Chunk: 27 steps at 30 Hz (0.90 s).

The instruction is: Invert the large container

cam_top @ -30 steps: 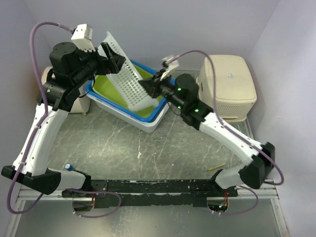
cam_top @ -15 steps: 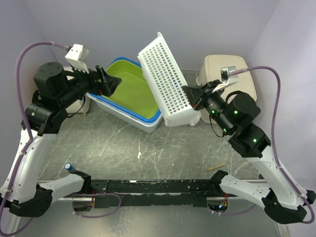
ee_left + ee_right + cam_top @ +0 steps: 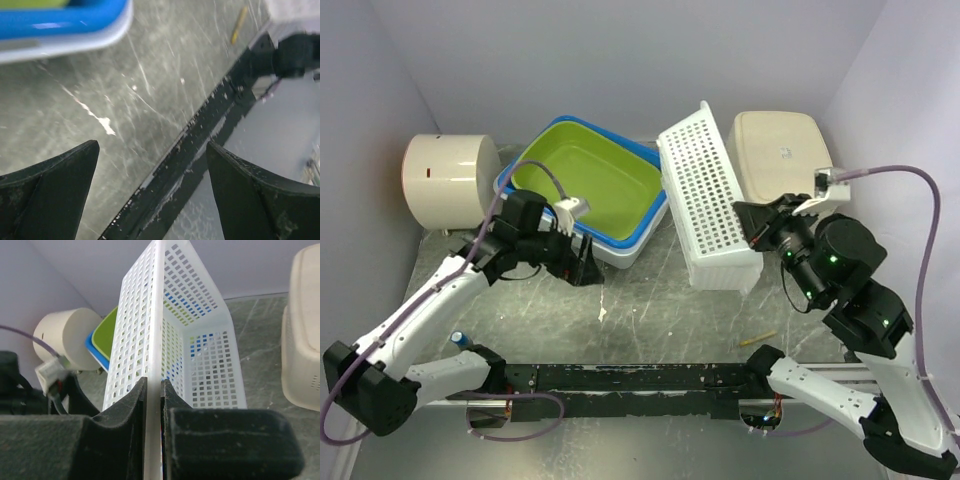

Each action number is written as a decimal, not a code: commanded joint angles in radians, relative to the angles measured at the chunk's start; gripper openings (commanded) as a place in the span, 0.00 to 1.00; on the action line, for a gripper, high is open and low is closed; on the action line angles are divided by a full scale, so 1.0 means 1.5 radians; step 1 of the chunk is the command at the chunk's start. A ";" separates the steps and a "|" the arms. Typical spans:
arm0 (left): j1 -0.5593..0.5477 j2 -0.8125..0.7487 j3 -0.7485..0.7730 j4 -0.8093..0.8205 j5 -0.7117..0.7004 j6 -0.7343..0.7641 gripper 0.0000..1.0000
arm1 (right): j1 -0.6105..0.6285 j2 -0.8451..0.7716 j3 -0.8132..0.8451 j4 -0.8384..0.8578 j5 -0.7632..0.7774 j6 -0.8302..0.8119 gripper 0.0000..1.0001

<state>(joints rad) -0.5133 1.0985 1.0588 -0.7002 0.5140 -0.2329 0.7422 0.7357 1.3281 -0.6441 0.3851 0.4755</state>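
Observation:
The large container, a white perforated basket (image 3: 705,195), is held tilted in the air above the table between the stacked tubs and the beige bin, its opening facing right. My right gripper (image 3: 752,225) is shut on its rim; in the right wrist view the white rim (image 3: 160,315) runs straight up between the pads of that gripper (image 3: 154,382). My left gripper (image 3: 588,262) hangs open and low over the table in front of the blue tub, holding nothing. In the left wrist view that gripper (image 3: 152,145) shows both dark fingers (image 3: 55,185) spread over bare table.
A green tub nested in blue and white tubs (image 3: 620,243) sits at back centre. A beige lidded bin (image 3: 782,150) stands at back right, close beside the basket. A cream cylinder (image 3: 445,180) is at back left. A yellow stick (image 3: 757,340) lies near the black front rail (image 3: 640,378).
My right arm has swung the basket rightward off the tubs and still holds it up in the air. My left arm has pulled away from the basket and dropped low in front of the tubs.

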 commanded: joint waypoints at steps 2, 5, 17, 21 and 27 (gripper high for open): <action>-0.048 0.064 -0.089 0.172 0.105 -0.066 0.99 | -0.001 -0.022 0.075 0.007 0.082 0.016 0.00; -0.053 0.138 -0.098 0.296 0.099 -0.115 0.99 | 0.000 -0.016 0.103 -0.033 0.100 0.031 0.00; -0.051 0.446 0.152 0.458 0.026 -0.138 0.99 | -0.001 -0.073 0.074 -0.080 0.124 0.157 0.00; -0.051 0.495 0.218 0.510 0.019 -0.168 0.99 | 0.000 -0.092 0.039 -0.091 0.120 0.212 0.00; -0.041 0.424 0.258 0.435 0.015 -0.187 1.00 | 0.000 -0.107 -0.033 -0.081 0.062 0.275 0.00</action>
<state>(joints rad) -0.5915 1.8515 1.3983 -0.0360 0.5625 -0.4892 0.7422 0.5884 1.3190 -0.8330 0.5343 0.7746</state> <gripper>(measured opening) 0.992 0.100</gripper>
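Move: The nested green, blue and white tubs have their middle some 21 cm ahead of the left hand, 4 cm to its left and 14 cm lower. From that hand, the white perforated basket is about 24 cm right, 8 cm ahead and 16 cm higher. From the right hand, the tubs lie roughly 20 cm ahead, 35 cm left and 35 cm lower, and the upturned cream basket 23 cm ahead, 15 cm right and 30 cm lower. The left hand, fingers open, sinks about 8 cm while edging right, then sweeps forward and right some 15 cm, rising slightly, pushing the tubs' near side with the gripper. The right hand keeps its pinch on the white basket's edge and draws it about 5 cm right and slightly back, rising then sinking again, while rolling its left side up some 15 degrees. ##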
